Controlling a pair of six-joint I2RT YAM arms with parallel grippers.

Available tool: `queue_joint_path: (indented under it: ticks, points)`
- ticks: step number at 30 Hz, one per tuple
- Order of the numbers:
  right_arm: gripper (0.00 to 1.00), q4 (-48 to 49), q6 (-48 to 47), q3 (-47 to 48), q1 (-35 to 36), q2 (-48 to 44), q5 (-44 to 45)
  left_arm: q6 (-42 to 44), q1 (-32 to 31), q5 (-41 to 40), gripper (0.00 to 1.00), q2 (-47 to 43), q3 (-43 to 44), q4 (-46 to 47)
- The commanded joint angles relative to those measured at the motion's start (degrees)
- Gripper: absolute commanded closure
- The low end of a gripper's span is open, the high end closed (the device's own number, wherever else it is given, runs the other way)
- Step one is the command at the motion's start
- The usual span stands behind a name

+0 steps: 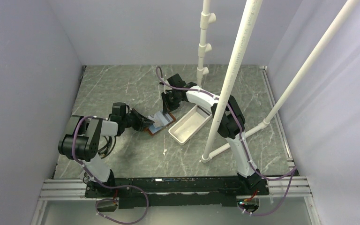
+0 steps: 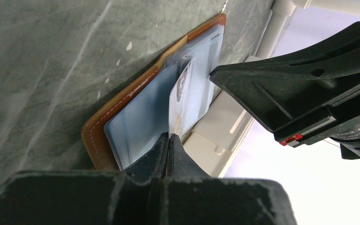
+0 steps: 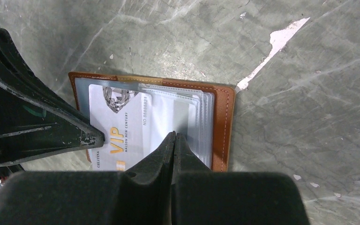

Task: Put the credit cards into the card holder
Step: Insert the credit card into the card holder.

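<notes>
The card holder [image 1: 155, 127], brown leather with clear sleeves, lies open on the marble table next to the tray. A white credit card [image 3: 122, 126] with gold VIP lettering rests on its left half, the top edge under a sleeve. My left gripper [image 2: 169, 137] is shut, pinching that card's [image 2: 183, 93] long edge; in the right wrist view its tips [image 3: 98, 138] sit on the card's left edge. My right gripper [image 3: 175, 135] is shut with nothing between the fingers, tips down on the sleeve stack beside the leather edge [image 3: 222, 122]. No other cards show.
A long white tray [image 1: 190, 124] lies right beside the holder, to its right. White pipe posts [image 1: 229, 79] rise from the table behind and right of the right arm. Plain walls close in the left, back and right sides.
</notes>
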Motion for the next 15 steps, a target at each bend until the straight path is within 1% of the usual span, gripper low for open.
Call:
queue_joint_path:
  ticks: [1, 5, 7, 10, 13, 15]
  points:
    - [1.0, -1.8, -0.5, -0.4, 0.8, 2.0, 2.5, -1.0, -0.9, -3.7, 1.0, 1.0, -0.8, 3.6]
    - [1.0, -2.4, 0.0, -0.2, 0.8, 1.6, 0.4, -1.5, -1.9, -5.1, 1.0, 1.8, -1.3, 5.3]
    - [1.0, -2.7, 0.2, -0.7, 0.5, -0.1, 0.9, -2.0, -2.0, -6.1, 1.0, 1.6, -2.5, 6.4]
    - [0.86, -1.7, 0.5, -1.8, -1.0, -2.1, -1.1, -1.8, -2.0, -6.3, 1.0, 2.1, -2.9, 6.7]
    - [0.79, -5.7, -2.2, 0.3, -1.7, -1.8, 0.7, -1.7, -2.1, -6.1, 1.0, 2.9, -3.1, 7.1]
    - [0.74, -6.1, -3.5, -0.1, -1.8, -2.1, 2.1, -1.6, -2.1, -5.9, 1.0, 3.1, -3.2, 7.5]
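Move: Just right of the left fingertips, the open card holder has its middle about 3 cm right, 2 cm ahead and 1 cm below them. The credit card they already pinch by its near edge is centred about 1 cm ahead and 1 cm right. The white tray lies roughly 16 cm right and 1 cm back. From the right fingertips, closed on the clear sleeves, the holder's middle is about 2 cm left, 2 cm back and 1 cm below. Easing the pinched credit card down onto the clear sleeves, the left hand goes slightly right and then sinks, under 1 cm in all, its fingers still shut and its tilt nearly unchanged. The right hand stays almost in place over the sleeves; late on, its fingers part to about a fifth of their range, giving up their closed hold there, as it edges back to its right by about half a centimetre. ##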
